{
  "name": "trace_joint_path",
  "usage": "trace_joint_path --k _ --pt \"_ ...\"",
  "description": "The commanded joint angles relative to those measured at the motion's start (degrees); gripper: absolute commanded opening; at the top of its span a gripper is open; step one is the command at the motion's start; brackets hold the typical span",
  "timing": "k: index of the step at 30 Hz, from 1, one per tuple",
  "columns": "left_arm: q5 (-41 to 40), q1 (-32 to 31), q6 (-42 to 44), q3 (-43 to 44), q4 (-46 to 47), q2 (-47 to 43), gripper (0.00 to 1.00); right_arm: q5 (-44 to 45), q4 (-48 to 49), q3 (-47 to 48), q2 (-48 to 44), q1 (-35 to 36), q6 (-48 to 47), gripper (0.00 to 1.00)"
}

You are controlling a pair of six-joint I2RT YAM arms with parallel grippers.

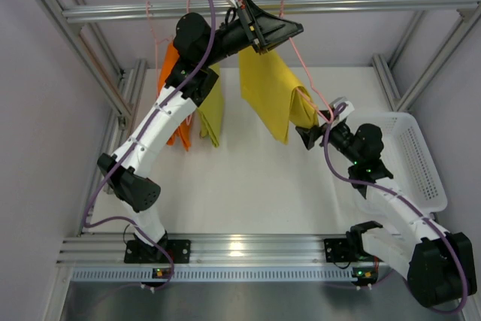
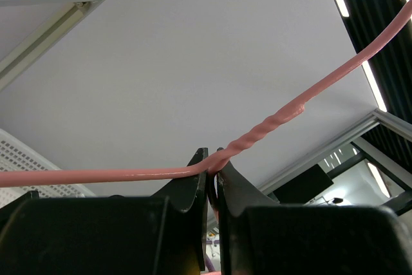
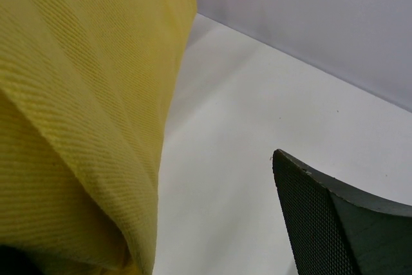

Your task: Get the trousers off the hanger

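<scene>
The yellow trousers (image 1: 267, 95) hang folded over a pink wire hanger (image 1: 310, 84) that tilts down to the right. My left gripper (image 1: 294, 31) is raised by the rail and is shut on the hanger's wire (image 2: 270, 127) just below its twisted neck. My right gripper (image 1: 310, 134) is open at the trousers' lower right edge. In the right wrist view the yellow cloth (image 3: 77, 114) covers the left finger, and the right finger (image 3: 335, 223) stands well apart from it. The orange trousers (image 1: 169, 73) and the yellow-green trousers (image 1: 212, 110) hang behind my left arm.
An aluminium rail (image 1: 361, 4) crosses the top of the frame, with metal posts on both sides. A white plastic basket (image 1: 417, 155) stands at the right of the white table (image 1: 248, 186), beside my right arm.
</scene>
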Motion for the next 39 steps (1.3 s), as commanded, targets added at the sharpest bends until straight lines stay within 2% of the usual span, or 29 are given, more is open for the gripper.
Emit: trace_joint_path --k 1,8,20,24,26,28,29,30,39 --pt "-0.8 -0.4 3.3 2.3 13.8 -2.6 0.00 -2.2 7.2 2.6 -0.2 -0.8 2.0 0.89" --pt "-0.7 -0.9 3.4 -0.1 14.2 -2.3 0.00 -5.6 11.6 9.8 1.4 -0.6 12.7 0.90" --pt "-0.1 -3.5 3.5 -2.8 14.7 -1.9 0.00 -2.3 17.0 14.6 3.8 2.3 16.7 0.88" --pt "-0.1 -4.4 4.0 -3.8 14.4 -2.0 0.00 -2.1 18.0 16.2 3.9 2.6 16.6 0.73" --pt "0.3 -4.4 4.4 -5.1 14.4 -2.4 0.00 -1.6 16.0 17.8 3.4 2.6 16.7 0.58" --pt "0.6 -4.3 5.0 -6.6 14.2 -3.4 0.00 -2.2 13.5 20.6 2.3 2.5 16.2 0.31" --pt "1.3 -4.2 6.1 -7.8 14.2 -3.9 0.00 -1.9 9.4 21.9 1.8 2.4 16.1 0.10" --pt "1.8 -3.8 6.7 -10.3 14.2 -4.4 0.00 -1.4 7.3 23.0 0.6 2.4 16.3 0.02" --pt "5.6 0.7 15.9 -28.3 12.7 -12.8 0.00 0.7 -7.1 29.0 -10.7 -4.2 18.4 0.00"
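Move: The yellow trousers, folded over the hanger that the left hand holds by its neck, have their middle about 6 cm ahead of the open right hand, 9 cm to its left and 8 cm above it; the hanger's near corner hangs some 15 cm over that hand, about 3 cm back and 1 cm left. The green trousers are roughly 11 cm ahead of the right hand and 24 cm left, level in height. From the left hand, the yellow trousers' middle lies about 25 cm below and barely 1 cm ahead. The right hand climbs beside the yellow trousers, first about 10 cm with a small drift left while rolling its left side up some 15 degrees, then shuts its fingers on the cloth near the folded top and goes on rising to nearly 19 cm, drawing the pinched cloth slightly back and right at the end. The left hand keeps its closed grip on the hanger's neck, edging a few centimetres right before lowering the hanger about 12 cm, mostly once the right fingers have shut, and swinging part-way back left. ##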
